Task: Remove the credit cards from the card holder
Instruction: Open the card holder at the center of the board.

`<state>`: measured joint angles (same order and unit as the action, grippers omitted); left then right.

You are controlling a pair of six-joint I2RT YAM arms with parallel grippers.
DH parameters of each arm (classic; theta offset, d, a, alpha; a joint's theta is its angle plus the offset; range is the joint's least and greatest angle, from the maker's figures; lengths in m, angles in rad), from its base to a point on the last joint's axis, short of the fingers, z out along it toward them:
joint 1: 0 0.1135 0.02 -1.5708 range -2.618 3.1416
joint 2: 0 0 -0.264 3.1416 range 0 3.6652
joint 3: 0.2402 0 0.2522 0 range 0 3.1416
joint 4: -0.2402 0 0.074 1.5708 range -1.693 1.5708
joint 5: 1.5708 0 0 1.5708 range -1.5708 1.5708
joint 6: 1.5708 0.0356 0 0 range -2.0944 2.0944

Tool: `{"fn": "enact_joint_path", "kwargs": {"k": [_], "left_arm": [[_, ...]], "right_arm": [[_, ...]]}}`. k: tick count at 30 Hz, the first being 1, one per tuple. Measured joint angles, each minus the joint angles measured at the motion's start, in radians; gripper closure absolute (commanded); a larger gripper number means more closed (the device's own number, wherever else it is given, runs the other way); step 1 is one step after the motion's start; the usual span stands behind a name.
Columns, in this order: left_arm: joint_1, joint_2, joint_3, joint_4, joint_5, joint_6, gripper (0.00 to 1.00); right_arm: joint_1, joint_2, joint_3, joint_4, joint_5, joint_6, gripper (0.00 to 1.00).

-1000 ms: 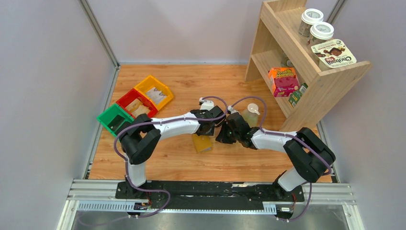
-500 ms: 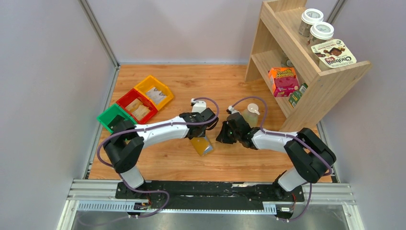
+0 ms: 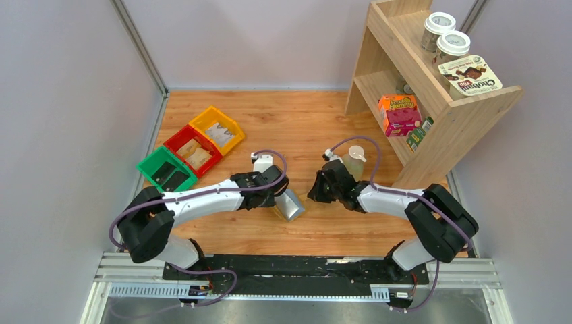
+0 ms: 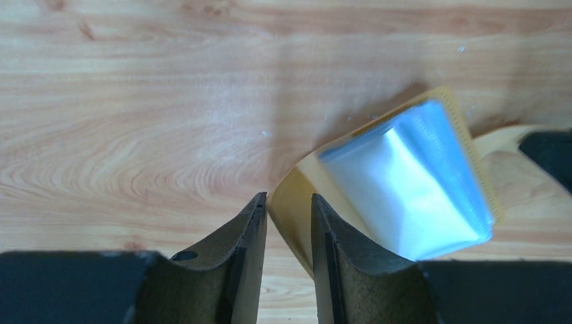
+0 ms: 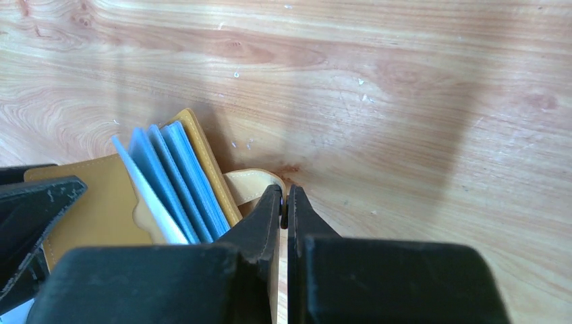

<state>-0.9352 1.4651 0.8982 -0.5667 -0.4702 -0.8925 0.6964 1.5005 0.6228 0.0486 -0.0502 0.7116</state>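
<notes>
The mustard-yellow card holder lies spread open on the wooden table between my two grippers. Several pale blue-grey credit cards fan out of it, still seated in its pockets. My left gripper straddles the holder's yellow flap edge. Its jaws are narrow, but a gap still shows beside the flap. On the holder's other side, my right gripper is shut on the pale snap tab.
Green, red and yellow bins sit at the far left of the table, the red one holding tan packets. A wooden shelf with an orange box and cups stands at the right. A clear bottle stands just behind my right gripper.
My left arm has drawn back towards the near left and its jaws have narrowed around the flap. The holder has swung open, showing the pale cards. The right gripper has stayed shut in place.
</notes>
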Motion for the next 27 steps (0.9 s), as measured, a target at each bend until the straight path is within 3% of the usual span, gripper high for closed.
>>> {"fn": "enact_joint_path", "kwargs": {"k": [4, 6, 10, 11, 19, 25, 27], "left_arm": [[0.0, -0.034, -0.074, 0.011, 0.037, -0.031, 0.65], [0.0, -0.036, -0.098, 0.021, 0.048, -0.045, 0.73], [0.0, -0.036, -0.129, 0.05, 0.063, -0.066, 0.75], [0.0, -0.034, -0.133, 0.056, 0.065, -0.07, 0.8], [0.002, -0.002, -0.134, 0.11, 0.079, -0.074, 0.87], [0.034, 0.03, -0.134, 0.174, 0.104, -0.058, 0.92], [0.042, 0.037, -0.13, 0.189, 0.107, -0.047, 0.92]], "right_arm": [[-0.003, -0.016, -0.009, 0.0, 0.013, 0.002, 1.0], [-0.004, -0.02, -0.01, 0.0, 0.015, 0.003, 0.98], [-0.004, -0.038, -0.018, 0.001, 0.015, 0.002, 0.92], [-0.004, -0.043, -0.019, 0.0, 0.015, 0.002, 0.89], [-0.004, -0.137, 0.0, -0.038, -0.011, -0.037, 0.55], [-0.004, -0.261, 0.04, -0.106, -0.034, -0.093, 0.51], [-0.004, -0.298, 0.05, -0.13, -0.028, -0.113, 0.59]]}}
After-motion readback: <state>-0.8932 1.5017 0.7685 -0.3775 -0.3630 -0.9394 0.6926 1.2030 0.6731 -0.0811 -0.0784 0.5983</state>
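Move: Just under the left hand lies the free left edge of the card holder's opened cover, about 2 cm down and 1 cm back; the holder's middle is some 4 cm to the right, 1 cm back and 4 cm below. The red tray sits about 20 cm left, 15 cm ahead and 5 cm below. The right hand already grips the strap; the holder's middle lies some 5 cm left of it, 2 cm back and 1 cm below. Sinking about 4 cm, the left hand first draws back some 2 cm, then creeps forward again while its partly open fingers close and pinch the cover's free edge. The right hand holds nearly still on the strap at first, then opens its fingers to let go and rises straight up by some 10 cm, its fingertips swinging forward roughly 10 degrees. ##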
